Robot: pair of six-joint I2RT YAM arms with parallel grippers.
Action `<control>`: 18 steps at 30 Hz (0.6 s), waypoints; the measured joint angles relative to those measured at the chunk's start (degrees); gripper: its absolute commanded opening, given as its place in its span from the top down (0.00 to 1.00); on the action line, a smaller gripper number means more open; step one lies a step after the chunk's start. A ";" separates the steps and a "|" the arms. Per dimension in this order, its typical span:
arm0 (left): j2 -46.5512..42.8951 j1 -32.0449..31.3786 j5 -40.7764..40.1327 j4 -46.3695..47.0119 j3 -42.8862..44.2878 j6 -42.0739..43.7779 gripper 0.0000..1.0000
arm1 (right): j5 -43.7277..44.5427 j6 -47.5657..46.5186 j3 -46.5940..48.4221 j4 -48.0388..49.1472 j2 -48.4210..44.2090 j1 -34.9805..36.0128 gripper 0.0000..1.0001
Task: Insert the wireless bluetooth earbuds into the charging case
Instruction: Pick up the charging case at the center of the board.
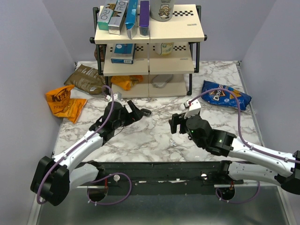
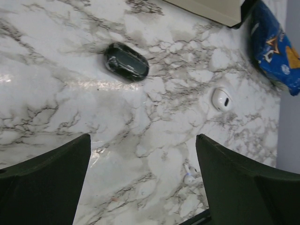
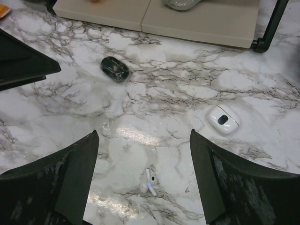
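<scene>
The charging case [image 1: 146, 112] is a small white one lying shut on the marble, near my right gripper. In the left wrist view the charging case [image 2: 126, 62] lies ahead and to the right of my left gripper [image 2: 143, 137], whose jaws stand wide apart over bare marble. The right wrist view has the charging case [image 3: 115, 69] ahead on the right, and my right gripper [image 3: 144, 132] is open with nothing held. The wireless bluetooth earbuds show on the marble in the right wrist view.
A white case [image 3: 223, 120] [image 2: 221, 99] and a pair of white stemmed buds [image 3: 150, 183] [image 2: 189, 173] lie on the marble near my right gripper. A shelf rack [image 1: 150, 42] stands at the back, with snack bags at the left [image 1: 63, 102] and right [image 1: 225, 96].
</scene>
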 measured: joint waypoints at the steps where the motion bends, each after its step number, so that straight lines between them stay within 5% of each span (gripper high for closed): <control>1: -0.63 0.07 1.40 2.78 -1.22 -0.39 0.01 | 0.24 0.33 0.42 -0.46 -0.15 0.00 0.12; 6: -2.01 -3.69 4.70 10.12 -5.81 0.85 0.01 | 1.64 2.16 1.40 -3.54 -2.97 -0.11 0.11; 11: 14.73 -17.03 -1.70 4.09 13.99 8.35 0.01 | 1.75 3.56 2.38 -6.29 -8.83 -0.42 0.11; 18: 39.10 -23.67 -9.18 -5.46 36.52 15.19 0.01 | 0.52 5.33 2.95 -8.39 -20.35 -0.50 0.11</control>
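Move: The white charging case lies about 24 cm to the right of my left hand, some 3 cm farther out and 11 cm below. The black case I have left is about 5 cm to the right and 6 cm ahead of this hand; the loose white earbuds lie about 18 cm right and 10 cm back, all on the board. From my right hand, the charging case is roughly 14 cm ahead, 8 cm to its right and 18 cm below. I sweep my open left hand about 19 cm to the right towards the white charging case, leaving the black case behind; it first draws back a little, rises some 3 cm, then dips 5 cm towards the board while turning clockwise about 25 degrees. Meanwhile I lift my empty right hand about 9 cm and shift it 5 cm right, out of the way. ##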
